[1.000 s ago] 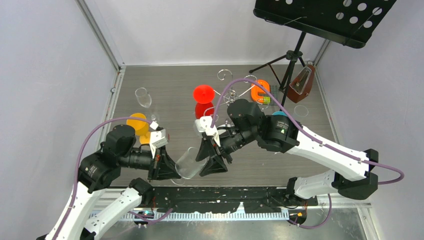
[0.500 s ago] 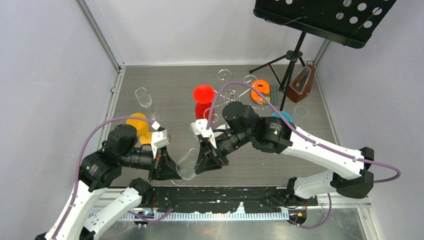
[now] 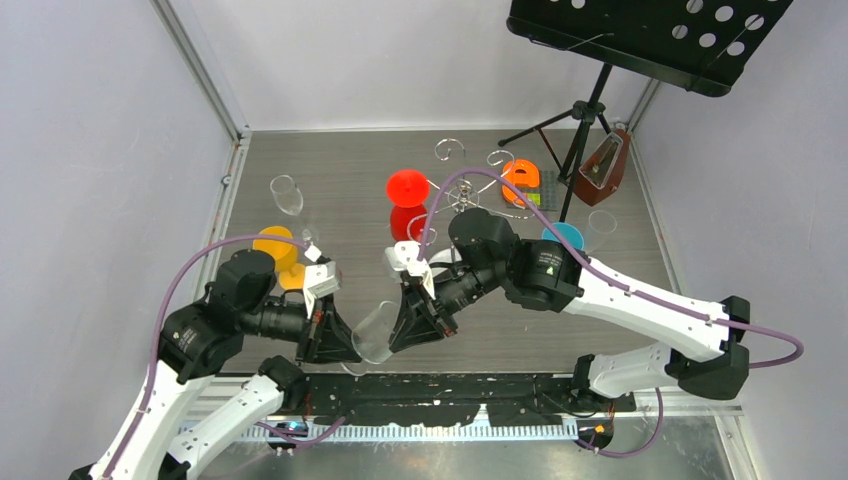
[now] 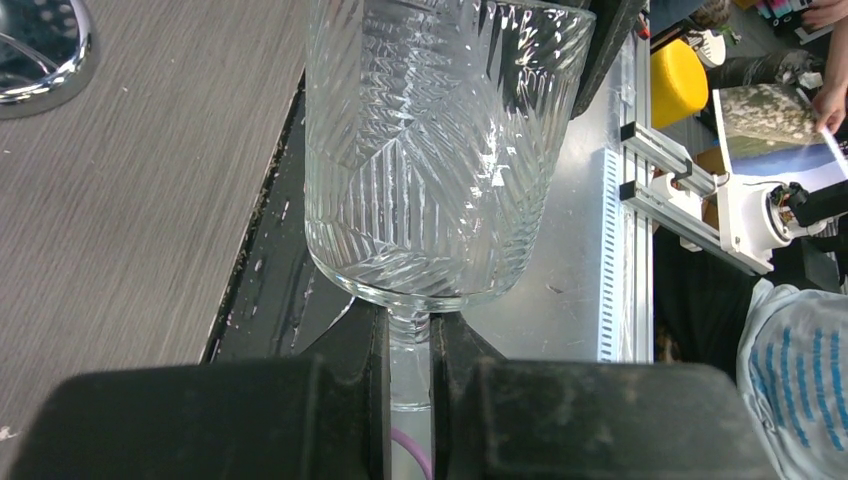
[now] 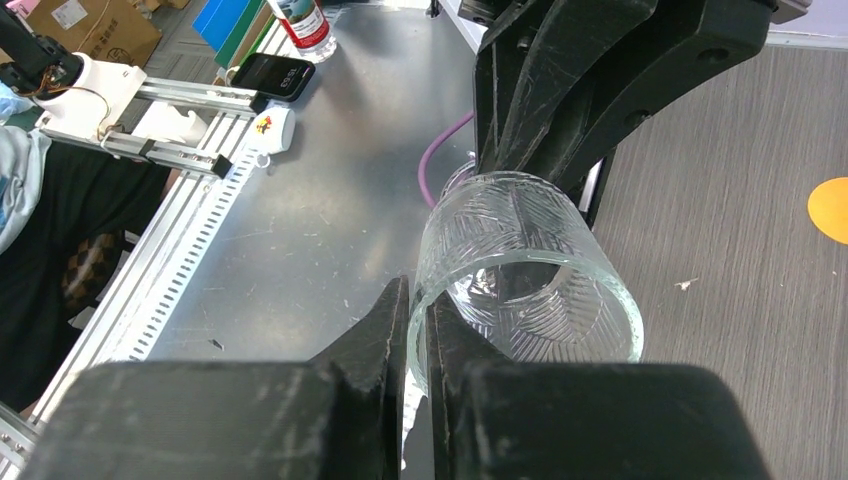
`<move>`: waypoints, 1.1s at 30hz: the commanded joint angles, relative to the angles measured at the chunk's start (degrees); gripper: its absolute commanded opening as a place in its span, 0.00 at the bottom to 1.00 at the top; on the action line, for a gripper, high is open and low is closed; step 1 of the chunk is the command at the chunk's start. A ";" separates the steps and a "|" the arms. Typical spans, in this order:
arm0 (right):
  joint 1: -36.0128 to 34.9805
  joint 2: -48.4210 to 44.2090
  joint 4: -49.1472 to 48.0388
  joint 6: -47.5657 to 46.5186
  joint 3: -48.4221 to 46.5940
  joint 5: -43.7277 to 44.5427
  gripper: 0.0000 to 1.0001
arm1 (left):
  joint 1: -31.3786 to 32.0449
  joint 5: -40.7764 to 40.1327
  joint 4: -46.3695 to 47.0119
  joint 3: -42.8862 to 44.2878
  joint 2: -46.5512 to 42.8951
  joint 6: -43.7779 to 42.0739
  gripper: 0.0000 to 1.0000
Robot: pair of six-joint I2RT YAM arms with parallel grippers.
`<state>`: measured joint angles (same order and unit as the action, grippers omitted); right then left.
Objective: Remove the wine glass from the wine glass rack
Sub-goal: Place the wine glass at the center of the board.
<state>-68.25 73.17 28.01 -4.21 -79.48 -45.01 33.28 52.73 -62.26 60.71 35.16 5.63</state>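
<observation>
A clear cut-pattern wine glass [image 3: 372, 332] lies tilted in the air over the table's near edge, between my two grippers. My left gripper [image 3: 343, 338] is shut on its stem [image 4: 409, 335], just under the bowl [image 4: 440, 150]. The right gripper [image 3: 402, 332] is shut on the bowl's rim [image 5: 420, 300], one finger inside the wine glass [image 5: 530, 270] and one outside. Behind the right arm stands the chrome wine glass rack [image 3: 463, 193], its scroll arms spread out; its lower part is hidden by that arm.
Coloured glasses are around the rack: red [image 3: 408, 188], teal [image 3: 565, 235], yellow [image 3: 275, 250]. A clear glass [image 3: 286, 193] stands at the left. A black music stand [image 3: 590, 110] and a metronome [image 3: 603, 170] occupy the back right. The rack's shiny round base stands on the table.
My right gripper has shut on the glass's rim. The left gripper has kept its hold on the stem.
</observation>
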 commanded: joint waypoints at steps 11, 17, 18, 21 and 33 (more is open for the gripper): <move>-0.93 -8.06 -3.45 2.77 6.08 4.23 0.06 | -0.36 -3.04 8.12 0.10 1.05 2.37 0.55; -0.92 -13.84 -0.29 4.04 11.44 8.24 0.06 | -0.38 -7.60 9.76 0.97 1.28 3.89 0.76; -0.94 -15.31 0.66 4.08 11.93 9.92 0.06 | -0.40 -8.44 9.85 1.14 1.27 4.06 0.78; -0.90 -18.90 7.09 4.85 13.16 14.72 0.06 | -0.38 -10.35 9.71 1.19 1.03 4.13 0.81; -0.92 -29.96 28.93 18.90 13.30 41.26 0.06 | -0.36 -15.37 12.16 0.10 0.64 4.62 1.00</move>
<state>-68.90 45.54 51.86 7.64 -64.05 -14.35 33.19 38.89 -53.69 60.62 35.88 10.13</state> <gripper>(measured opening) 0.128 0.993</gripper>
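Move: The clear wine glass is already in both hands: its middle lies about 4 cm left of the right hand and 3 cm below, and some 4 cm right and 3 cm ahead of the left. Its landing spot on the board can't be judged. From the right hand, the rack stands about 21 cm ahead and 10 cm right, the hanging red glass 21 cm ahead, and the blue glass 20 cm ahead, 27 cm right, all lower. Left opens off the stem, easing forward; right carries the rim-pinched wine glass about 14 cm right, sinking 7. ##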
